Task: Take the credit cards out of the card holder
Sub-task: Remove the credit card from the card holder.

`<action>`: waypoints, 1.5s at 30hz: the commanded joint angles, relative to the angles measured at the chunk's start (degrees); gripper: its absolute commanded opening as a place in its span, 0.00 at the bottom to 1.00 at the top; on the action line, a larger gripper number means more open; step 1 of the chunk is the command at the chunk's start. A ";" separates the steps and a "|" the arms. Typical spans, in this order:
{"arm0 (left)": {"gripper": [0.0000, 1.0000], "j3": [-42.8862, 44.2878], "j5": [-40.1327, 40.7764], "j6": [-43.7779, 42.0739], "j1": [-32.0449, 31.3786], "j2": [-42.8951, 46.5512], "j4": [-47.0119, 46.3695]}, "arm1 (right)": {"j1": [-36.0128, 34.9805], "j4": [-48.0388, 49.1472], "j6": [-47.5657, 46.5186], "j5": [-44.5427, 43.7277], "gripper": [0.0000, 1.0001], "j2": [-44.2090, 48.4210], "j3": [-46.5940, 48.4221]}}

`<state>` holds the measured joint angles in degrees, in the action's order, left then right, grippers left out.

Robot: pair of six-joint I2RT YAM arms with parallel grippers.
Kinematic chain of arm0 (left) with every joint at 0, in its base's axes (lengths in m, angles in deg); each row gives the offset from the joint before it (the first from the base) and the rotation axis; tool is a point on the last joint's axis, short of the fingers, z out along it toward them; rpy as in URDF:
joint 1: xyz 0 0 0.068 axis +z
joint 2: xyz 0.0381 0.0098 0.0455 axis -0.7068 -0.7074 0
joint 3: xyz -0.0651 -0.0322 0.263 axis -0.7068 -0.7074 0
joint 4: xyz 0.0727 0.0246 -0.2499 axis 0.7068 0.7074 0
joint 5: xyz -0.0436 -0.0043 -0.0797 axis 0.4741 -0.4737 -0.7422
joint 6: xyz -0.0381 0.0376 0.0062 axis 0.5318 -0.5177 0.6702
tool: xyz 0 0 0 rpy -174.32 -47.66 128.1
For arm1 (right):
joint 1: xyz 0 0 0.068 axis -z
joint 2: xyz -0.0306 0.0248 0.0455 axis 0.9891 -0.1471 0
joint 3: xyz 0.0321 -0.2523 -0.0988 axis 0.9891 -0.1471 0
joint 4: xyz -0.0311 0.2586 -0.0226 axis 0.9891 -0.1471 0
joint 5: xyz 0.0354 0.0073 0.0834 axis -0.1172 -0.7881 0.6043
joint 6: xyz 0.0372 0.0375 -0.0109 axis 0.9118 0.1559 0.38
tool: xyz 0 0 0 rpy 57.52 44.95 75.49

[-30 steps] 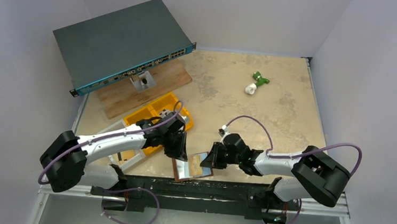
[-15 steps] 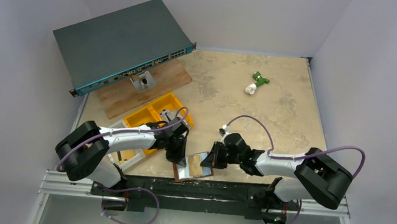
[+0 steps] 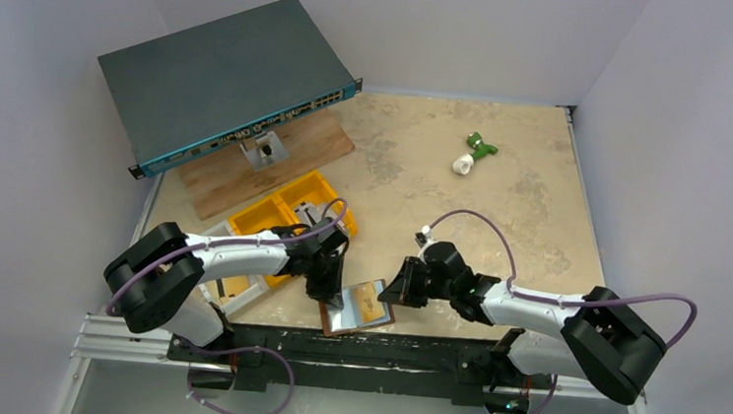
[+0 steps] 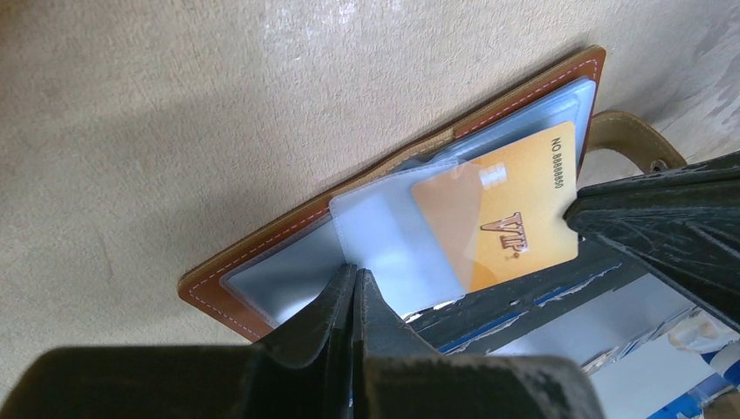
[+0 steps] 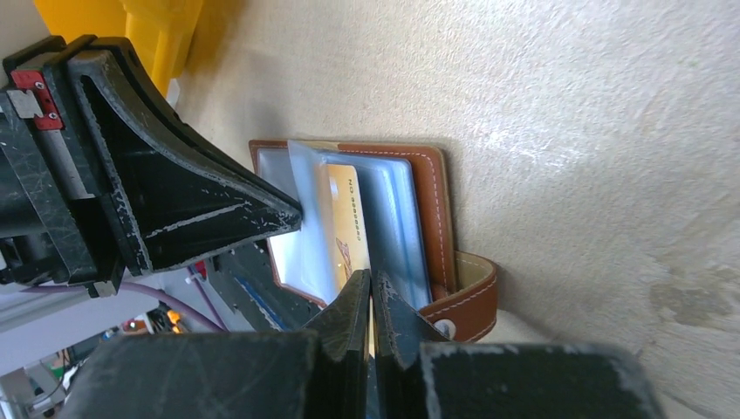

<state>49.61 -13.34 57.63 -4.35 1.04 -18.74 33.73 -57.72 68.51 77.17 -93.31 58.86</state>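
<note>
The card holder (image 3: 334,324) lies open at the table's near edge, a brown leather wallet (image 4: 288,229) with its snap tab (image 5: 471,305) towards the right. A gold credit card (image 4: 524,209) marked VIP sticks partly out of a pale translucent sleeve (image 4: 384,236). My left gripper (image 4: 356,272) is shut on the left edge of that sleeve. My right gripper (image 5: 370,278) is shut on the gold card's (image 5: 342,218) right end. From above, the left gripper (image 3: 328,293) and right gripper (image 3: 391,293) flank the holder. Any other credit cards are hidden.
A yellow bin (image 3: 288,211) stands just behind my left arm, beside a white tray (image 3: 237,298). A dark network switch (image 3: 224,77) rests on a wooden board (image 3: 247,168) at the back left. A green and white object (image 3: 473,152) lies far right. The black rail (image 3: 351,349) borders the holder.
The left gripper has closed on the sleeve and its elbow has swung in. The right arm has shifted slightly to the right, with the card still pinched.
</note>
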 commanded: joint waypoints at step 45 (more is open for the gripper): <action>0.69 -0.47 -5.96 4.27 -0.16 13.06 -7.45 | 2.72 -9.88 1.45 2.22 0.00 13.64 5.34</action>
<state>51.35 -15.74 58.22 -4.35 12.66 -18.09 36.25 -68.34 68.71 77.70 -80.92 61.13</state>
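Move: Just left of the right hand's shut fingers is the gold credit card they already pinch by its right edge, its middle about 3 cm left, 1 cm back and 1 cm below. The open card holder's middle is some 5 cm left, 2 cm back and 2 cm below that hand; the strap about 2 cm right, 1 cm back and 2 cm below. From the left hand, its shut tips on the clear sleeve, the card's middle lies about 5 cm right, 1 cm ahead and 1 cm higher. Drawing the still-pinched card out of its sleeve, the right hand eases about 2 cm to the right while rising, then lifts mainly straight up, some 4 cm in all. The left hand's shut tips, resting on the sleeve, first slide about 1.5 cm left, away from the card, then come off upwards roughly 6 cm, opening wide and swinging back right as the wrist tilts. ##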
